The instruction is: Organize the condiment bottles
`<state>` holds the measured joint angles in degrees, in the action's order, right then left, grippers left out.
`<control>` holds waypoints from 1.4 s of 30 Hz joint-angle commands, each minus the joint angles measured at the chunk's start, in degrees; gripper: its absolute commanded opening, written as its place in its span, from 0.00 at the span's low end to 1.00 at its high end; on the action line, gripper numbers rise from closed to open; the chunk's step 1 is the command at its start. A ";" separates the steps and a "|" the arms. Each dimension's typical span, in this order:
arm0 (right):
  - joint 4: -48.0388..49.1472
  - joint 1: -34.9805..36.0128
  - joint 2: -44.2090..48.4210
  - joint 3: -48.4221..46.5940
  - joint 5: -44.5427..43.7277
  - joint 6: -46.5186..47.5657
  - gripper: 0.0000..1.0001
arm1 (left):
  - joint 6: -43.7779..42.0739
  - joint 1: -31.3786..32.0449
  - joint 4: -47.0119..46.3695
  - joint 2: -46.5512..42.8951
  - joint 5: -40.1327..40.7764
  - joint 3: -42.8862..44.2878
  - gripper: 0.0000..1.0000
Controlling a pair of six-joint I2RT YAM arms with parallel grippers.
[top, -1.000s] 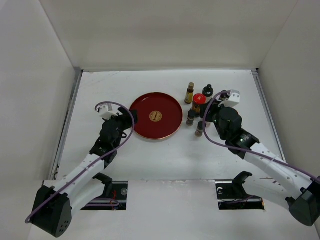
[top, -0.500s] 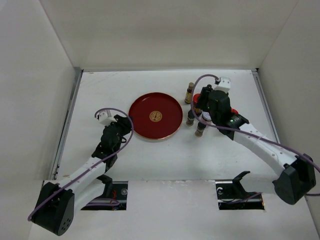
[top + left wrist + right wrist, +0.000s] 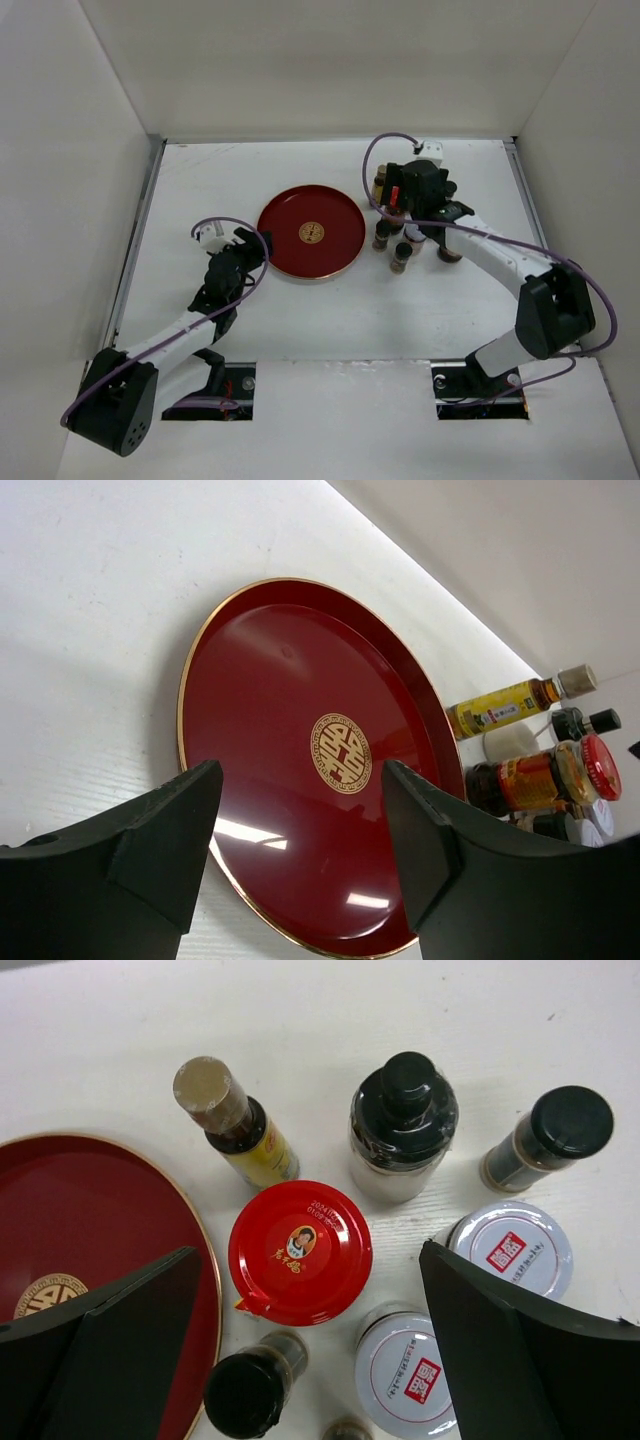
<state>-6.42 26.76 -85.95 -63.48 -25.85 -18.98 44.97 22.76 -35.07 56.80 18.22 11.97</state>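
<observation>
The condiment bottles stand bunched right of the red tray (image 3: 311,232). From above, the right wrist view shows a red-capped jar (image 3: 300,1252), a gold-capped yellow bottle (image 3: 228,1120), a dark black-capped bottle (image 3: 403,1120), a small black-capped bottle (image 3: 552,1132), two white-capped jars (image 3: 515,1250) (image 3: 405,1372) and another black-capped bottle (image 3: 245,1395). My right gripper (image 3: 308,1260) hangs above the red cap, open wide and holding nothing. My left gripper (image 3: 300,815) is open at the tray's near-left rim, with only the tray (image 3: 300,680) showing between its fingers.
White walls close in the table on the left, back and right. The right arm (image 3: 500,260) arcs over the table's right side and hides part of the cluster in the top view. Two bottles (image 3: 382,237) (image 3: 400,260) stand at the cluster's near edge.
The right gripper swung back and left over the cluster and opened wide. The left arm shifted only slightly beside the tray. The tray and bottles stayed put.
</observation>
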 commanded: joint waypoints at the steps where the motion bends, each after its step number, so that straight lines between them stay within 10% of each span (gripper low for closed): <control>1: 1.84 -0.27 -2.19 -3.13 2.55 1.58 0.98 | 0.47 -0.57 -4.66 0.42 -0.02 -0.45 0.64; 20: 1.05 -1.94 -12.04 -6.91 4.49 1.49 0.94 | 1.35 -1.01 -6.76 3.06 -1.25 -0.37 0.66; 34: 5.70 -1.58 -6.35 -4.99 -0.52 2.02 0.53 | 1.87 -1.72 -6.94 3.76 -2.22 -0.54 0.66; 42: 10.63 1.92 2.71 -3.23 -1.22 4.04 0.50 | 2.05 -2.07 -6.94 2.62 -2.22 -0.89 0.66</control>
<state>-6.42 26.48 -89.25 -64.66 -25.08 -16.29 46.37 21.23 -38.68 60.49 16.53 11.94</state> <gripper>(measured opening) 0.755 0.655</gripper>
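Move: The red-lidded jar stands about 3 cm ahead of the right hand, 1 cm to its left, its middle roughly 9 cm lower. Beyond the jar, the yellow oil bottle is some 5 cm farther out and 4 cm to the jar's left, the black-capped bottle 6 cm farther and 7 cm to its right. A white-lidded jar sits 7 cm nearer and 6 cm right of it. From the left hand the red-lidded jar lies about 12 cm ahead, 36 cm right. Down and a little forward, the open right gripper sinks about 7 cm onto the red-lidded jar, tipping some 10 degrees further down. Its fingers close partway and pinch the jar just under the lid; it pauses there briefly, then rises about 5 cm and draws back 2 cm, levelling the wrist again with the grip kept. ##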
